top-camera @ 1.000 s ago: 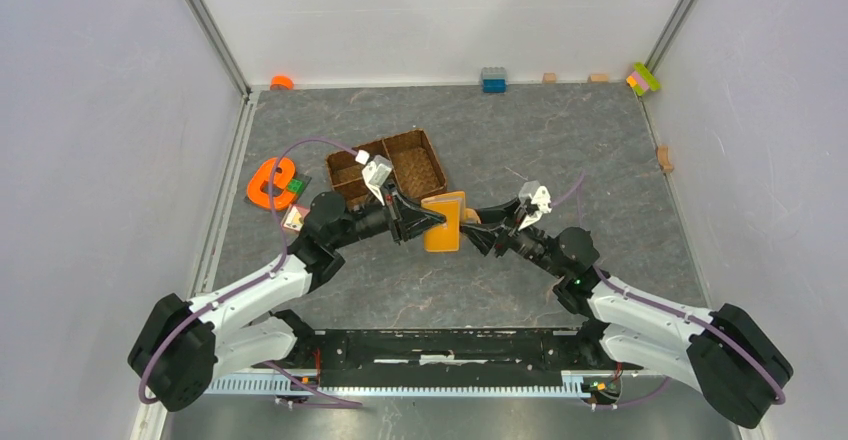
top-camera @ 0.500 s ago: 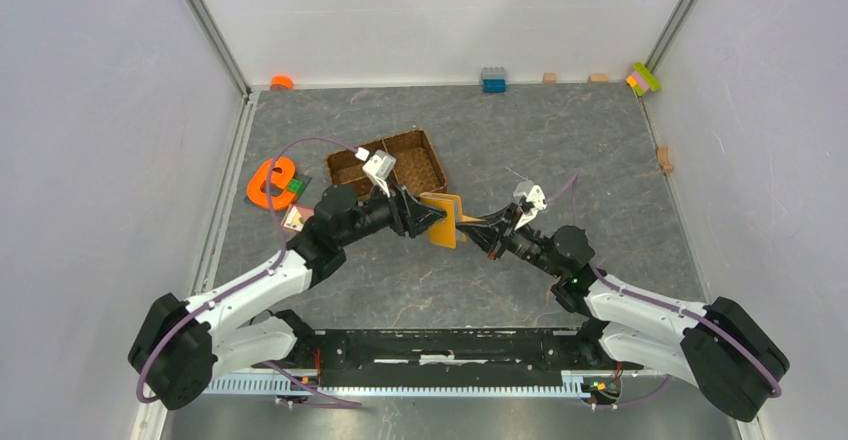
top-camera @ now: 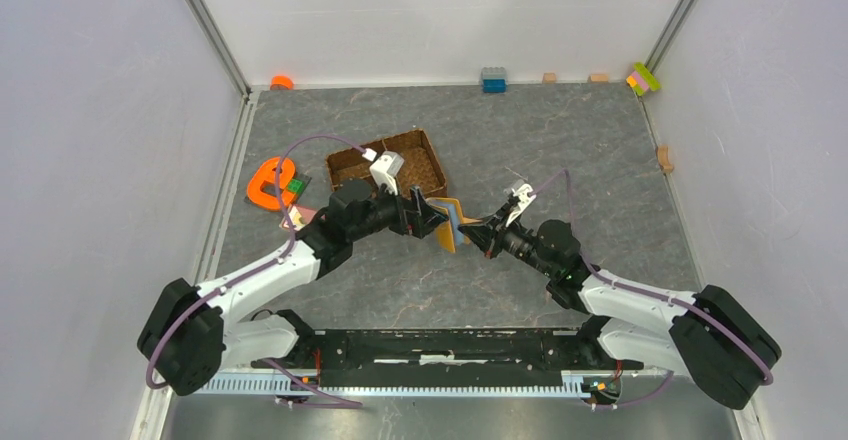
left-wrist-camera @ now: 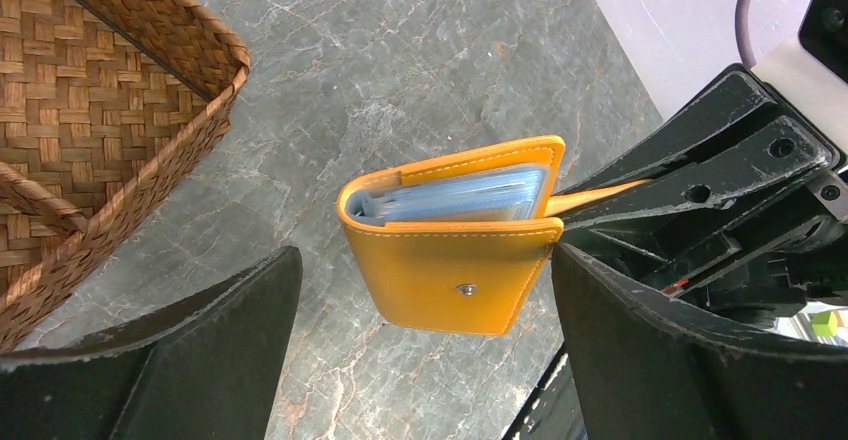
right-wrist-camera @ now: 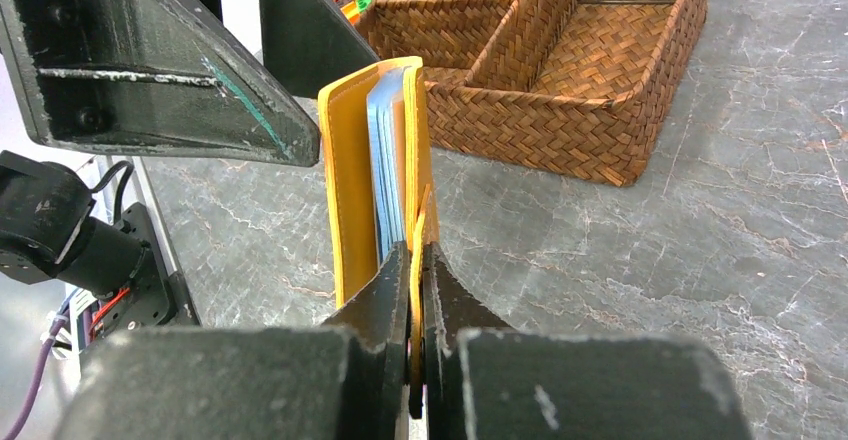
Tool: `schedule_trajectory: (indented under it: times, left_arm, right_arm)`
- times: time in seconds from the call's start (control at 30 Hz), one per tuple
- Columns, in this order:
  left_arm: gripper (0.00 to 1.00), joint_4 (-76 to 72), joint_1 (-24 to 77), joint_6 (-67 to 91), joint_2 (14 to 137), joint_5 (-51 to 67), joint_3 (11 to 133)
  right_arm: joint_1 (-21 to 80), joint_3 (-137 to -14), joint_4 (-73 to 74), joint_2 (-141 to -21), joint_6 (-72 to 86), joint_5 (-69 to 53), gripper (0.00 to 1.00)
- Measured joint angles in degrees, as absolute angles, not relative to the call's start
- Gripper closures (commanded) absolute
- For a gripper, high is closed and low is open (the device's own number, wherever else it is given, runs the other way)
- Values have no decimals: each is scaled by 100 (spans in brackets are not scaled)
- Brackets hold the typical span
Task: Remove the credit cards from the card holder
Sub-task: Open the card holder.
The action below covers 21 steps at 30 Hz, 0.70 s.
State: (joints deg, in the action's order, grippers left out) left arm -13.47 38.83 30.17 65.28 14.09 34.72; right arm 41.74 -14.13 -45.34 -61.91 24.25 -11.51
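Observation:
The card holder [top-camera: 450,224], an orange wallet with a snap stud, hangs edge-up above the table between the two arms. My right gripper [right-wrist-camera: 418,252] is shut on the thin orange tab sticking out of the card holder [right-wrist-camera: 350,190]. My left gripper [left-wrist-camera: 425,260] is open wide, one finger on each side of the card holder [left-wrist-camera: 450,280], and neither finger touches it. The covers gape slightly and show pale blue sleeves [left-wrist-camera: 460,198]. The credit cards are hidden inside those sleeves. In the top view the left gripper [top-camera: 430,217] and right gripper [top-camera: 482,231] face each other.
A brown woven divided tray [top-camera: 436,155] stands just behind the left gripper, close to the wallet [right-wrist-camera: 560,135]. An orange e-shaped toy [top-camera: 266,184] lies at the left. Small bricks [top-camera: 493,80] line the back wall, and the enclosure walls stand on both sides.
My left gripper opened and let go of the wallet. My right gripper closed on its tab. The wallet turned from flat-on to edge-on and both wrists shifted slightly.

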Motion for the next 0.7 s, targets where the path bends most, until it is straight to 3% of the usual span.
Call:
schedule_trajectory:
  times: [0.23, 0.3, 0.5, 0.7]
  left_arm:
    - [0, -1328, 3883, 3013, 6705, 1559, 3546]
    - [7, -1310, 3883, 3011, 6724, 1570, 3566]
    - [54, -1216, 3887, 2974, 6842, 1573, 3684]
    - [57, -993, 3887, 2958, 6989, 1566, 3800]
  right_arm:
    - [4174, -1494, -4493, -6287, 2482, -1153, 100]
    - [4174, -1498, -4491, -6292, 2486, -1153, 100]
    - [4174, -1507, -4482, -6311, 2510, -1149, 100]
    - [4174, -1662, -3990, -6386, 2589, -788, 100]
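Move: The orange card holder hangs in the air just beyond the left hand's wide-open fingers, its middle about 4 cm to the right, level fore and aft, and roughly 2 cm below. The right hand already pinches its closing strap; from there the holder's middle is about 4 cm left, 1 cm ahead and 2 cm down. The wicker basket stands on the table about 13 cm ahead of the left hand, 10 cm to its left and some 12 cm lower. The left fingertips come around the free edge of the holder's near cover, one outside it and one on the card-sleeve side, closing from wide open to under half without shutting on it. The left hand meanwhile eases about 1.5 cm down and 1 cm right; the right keeps its pinch on the strap and, late on, goes about 1.5 cm down and 1 cm forward. ##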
